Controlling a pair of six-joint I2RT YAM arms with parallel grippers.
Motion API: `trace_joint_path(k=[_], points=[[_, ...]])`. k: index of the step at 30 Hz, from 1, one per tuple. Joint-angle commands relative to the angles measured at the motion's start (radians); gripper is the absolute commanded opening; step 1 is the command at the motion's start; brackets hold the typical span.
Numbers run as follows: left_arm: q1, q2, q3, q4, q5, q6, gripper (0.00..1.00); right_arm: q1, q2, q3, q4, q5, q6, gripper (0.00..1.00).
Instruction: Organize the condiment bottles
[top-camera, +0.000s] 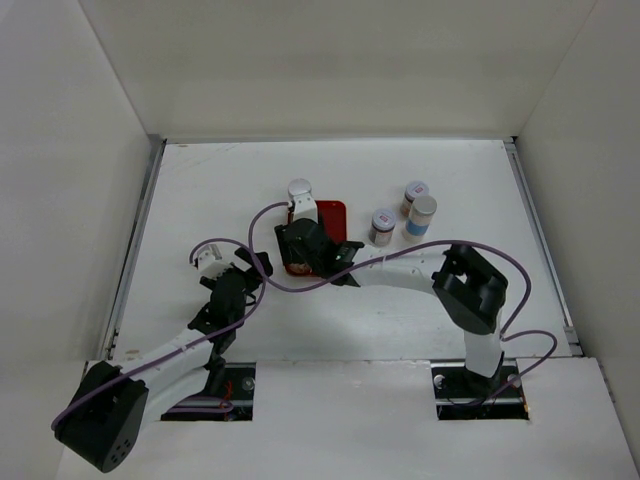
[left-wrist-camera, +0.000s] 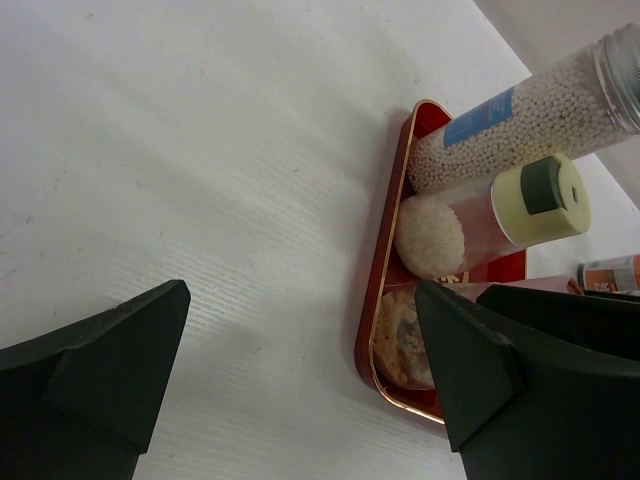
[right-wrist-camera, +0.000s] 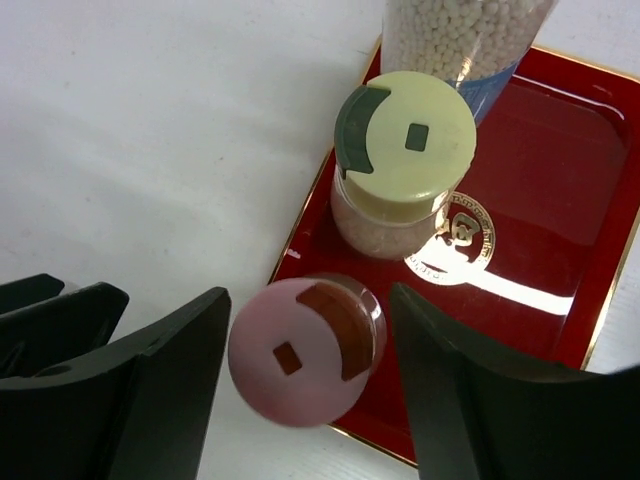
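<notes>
Three condiment bottles stand along one side of the red tray (right-wrist-camera: 560, 150). In the right wrist view I see a pink-capped bottle (right-wrist-camera: 305, 350) at the tray's near corner. A yellow-green-capped bottle (right-wrist-camera: 405, 140) stands behind it, then a bottle of white beads (right-wrist-camera: 460, 35). My right gripper (right-wrist-camera: 310, 300) is open, one finger on each side of the pink cap with a narrow gap on both sides. My left gripper (left-wrist-camera: 300, 300) is open over bare table, left of the tray (left-wrist-camera: 365, 330). In the top view the right gripper (top-camera: 305, 250) hides the pink-capped bottle.
Three more bottles (top-camera: 415, 192) (top-camera: 422, 212) (top-camera: 382, 225) stand on the table right of the tray (top-camera: 333, 215). The white-capped bead bottle (top-camera: 300, 190) is at the tray's far left corner. White walls enclose the table on three sides.
</notes>
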Motion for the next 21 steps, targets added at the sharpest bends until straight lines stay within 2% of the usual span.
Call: trace_joint_path(k=[1, 3, 8, 13, 16, 21], points=[[0.003, -0.004, -0.008, 0.048, 0.0, -0.007, 1.0, 0.0, -0.048, 0.013, 0.056, 0.011, 0.0, 0.77], [0.006, 0.008, -0.006, 0.048, -0.001, -0.007, 1.0, 0.0, -0.094, -0.007, 0.05, 0.012, -0.003, 0.82], [0.006, 0.0, -0.004, 0.048, 0.0, -0.009, 1.0, -0.016, -0.27, -0.132, 0.053, 0.031, 0.002, 0.87], [0.008, 0.009, -0.001, 0.048, 0.002, -0.009, 1.0, -0.129, -0.428, -0.298, 0.049, 0.084, 0.026, 0.89], [0.009, 0.016, 0.0, 0.048, 0.003, -0.009, 1.0, -0.21, -0.467, -0.367, 0.03, 0.126, 0.051, 0.92], [0.016, 0.02, 0.002, 0.048, 0.003, -0.009, 1.0, -0.324, -0.447, -0.392, 0.012, 0.124, 0.048, 0.96]])
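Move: The small silver-lidded jar is some 20 cm to the right hand's right, 8 cm farther out and 7 cm lower; the tall white-bead bottle stands about 8 cm right of this jar, the other small jar about 6 cm beyond it and 6 cm right. The pink-lidded bottle is in the tray right between the right fingers, with the yellow-lidded one about 6 cm beyond. From the left hand, the silver-lidded jar lies roughly 33 cm right, 9 cm ahead and 4 cm lower. The pink-lidded bottle is left in the tray as the right fingers go on spreading to almost fully open and come free of its lid. The right hand lifts about 8 cm, then swings some 20 cm right and slightly forward out of the tray towards the silver-lidded jar, turning clockwise by over 20 degrees and sinking a little as it nears. ##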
